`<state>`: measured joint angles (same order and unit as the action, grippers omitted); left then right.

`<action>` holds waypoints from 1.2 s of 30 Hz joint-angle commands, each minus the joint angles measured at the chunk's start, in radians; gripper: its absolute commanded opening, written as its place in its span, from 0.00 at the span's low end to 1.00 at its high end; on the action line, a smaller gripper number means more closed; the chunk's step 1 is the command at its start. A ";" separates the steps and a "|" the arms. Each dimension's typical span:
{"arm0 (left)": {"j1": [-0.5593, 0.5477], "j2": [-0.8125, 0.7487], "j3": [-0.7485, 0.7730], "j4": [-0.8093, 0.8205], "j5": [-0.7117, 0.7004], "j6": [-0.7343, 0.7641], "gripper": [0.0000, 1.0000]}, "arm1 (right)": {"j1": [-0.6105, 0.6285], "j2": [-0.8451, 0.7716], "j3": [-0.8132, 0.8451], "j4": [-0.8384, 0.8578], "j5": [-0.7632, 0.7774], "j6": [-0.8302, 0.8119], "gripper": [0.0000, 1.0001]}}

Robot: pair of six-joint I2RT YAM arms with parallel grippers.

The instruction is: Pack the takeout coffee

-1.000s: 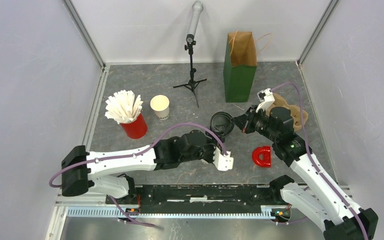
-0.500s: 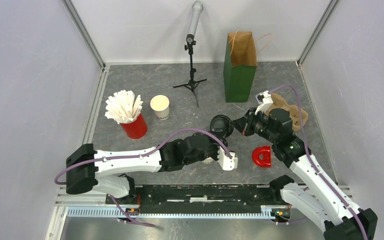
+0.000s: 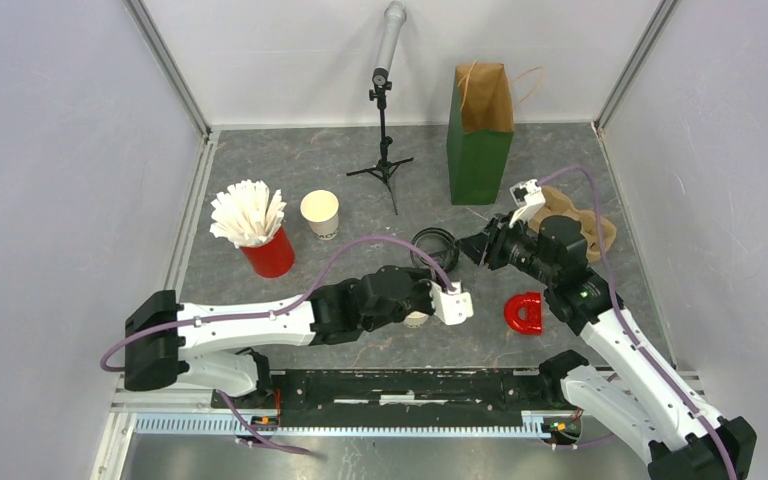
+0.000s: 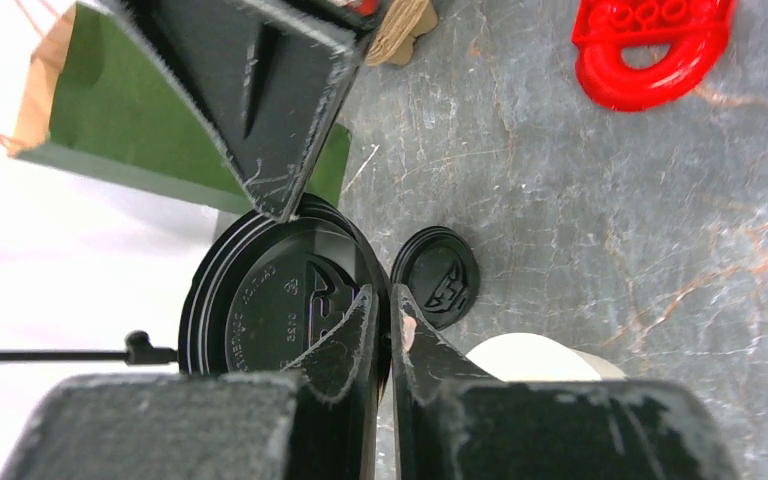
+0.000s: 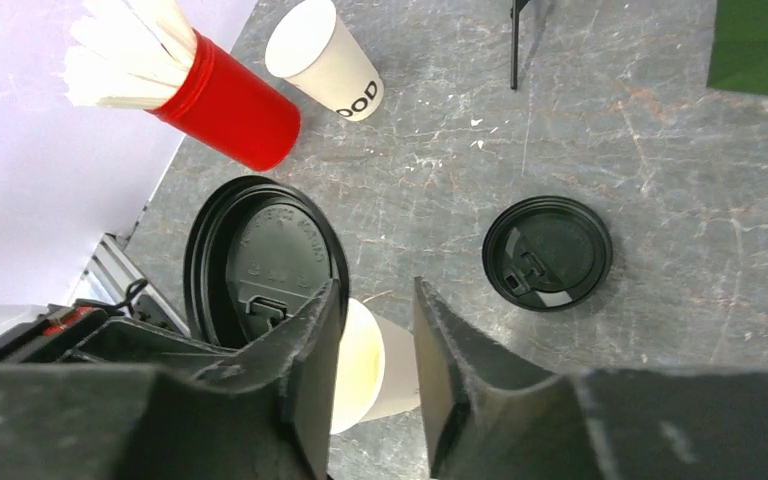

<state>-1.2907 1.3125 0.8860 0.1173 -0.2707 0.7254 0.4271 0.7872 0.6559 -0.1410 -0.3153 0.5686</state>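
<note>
My left gripper [image 3: 430,268] [image 4: 385,300] is shut on the rim of a black plastic lid [image 3: 433,245] [image 4: 260,310] and holds it on edge above the table. The lid also shows in the right wrist view [image 5: 260,250]. My right gripper [image 3: 468,246] [image 5: 376,285] is open just right of that lid, one fingertip [image 4: 280,200] at its rim. A cream paper cup [image 5: 385,365] [image 4: 530,355] lies on its side, lidless, under the grippers. A second black lid [image 5: 547,252] [image 4: 437,277] lies flat on the table. The green paper bag [image 3: 480,140] stands open behind.
An upright white paper cup [image 3: 320,213] and a red cup of white sticks [image 3: 268,252] stand at the left. A brown cardboard carrier [image 3: 585,225] lies behind my right arm. A red plastic piece [image 3: 525,313] lies right of centre. A microphone stand [image 3: 385,130] is at the back.
My left gripper has moved up to the black lid and closed on its rim. The lid has shifted a little left and tipped on edge. The right gripper has followed slightly left.
</note>
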 commanded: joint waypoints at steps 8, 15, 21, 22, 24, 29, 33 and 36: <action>0.101 -0.214 0.119 -0.111 0.085 -0.742 0.03 | 0.002 -0.108 0.039 0.218 -0.039 -0.357 0.77; 0.234 -0.323 0.154 -0.186 0.172 -1.156 0.02 | 0.010 -0.246 -0.244 0.816 -0.265 -0.557 0.98; 0.270 -0.418 0.094 -0.091 0.247 -1.429 0.02 | 0.049 -0.242 -0.346 1.126 -0.285 -0.628 0.98; 0.270 -0.430 0.078 -0.050 0.261 -1.476 0.02 | 0.061 -0.229 -0.351 1.149 -0.284 -0.631 0.98; 0.271 -0.439 0.049 0.012 0.297 -1.550 0.02 | 0.099 -0.207 -0.365 1.202 -0.284 -0.651 0.98; 0.271 -0.415 0.016 0.092 0.331 -1.697 0.02 | 0.259 -0.179 -0.385 1.218 -0.135 -0.794 0.98; 0.271 -0.396 0.001 0.129 0.343 -1.760 0.02 | 0.372 -0.151 -0.375 1.166 -0.050 -0.924 0.98; 0.271 -0.386 -0.013 0.156 0.346 -1.791 0.02 | 0.449 -0.125 -0.366 1.142 -0.005 -0.999 0.98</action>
<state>-1.0222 0.9207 0.8852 0.1696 0.0528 -0.9520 0.8043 0.6373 0.2760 0.9936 -0.4217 -0.2760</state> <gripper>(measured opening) 0.108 0.979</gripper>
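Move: The left hand already holds the black lid by its rim; the lid's middle lies about 4 cm ahead of that hand, 1 cm to its left and 1 cm above. From the right hand the held lid is some 7 cm to the left, 1 cm farther out and level. The table lid lies about 7 cm straight ahead of the right hand and 18 cm below; the near cup stands 7 cm back, 7 cm left and 13 cm below. Keeping its pinch on the rim, the left hand lifts the black lid about 16 cm, swinging some 5 cm left and then 4 cm back, while it rolls roughly 100 degrees about its own fingers, which go on pointing right and forward. Already partly open, the right hand opens wide beside the lid, rises about 12 cm and draws back about 10 cm, drifting left late on, and tips its fingers up by some 80 degrees until they point up and left with the gap facing the held lid. ##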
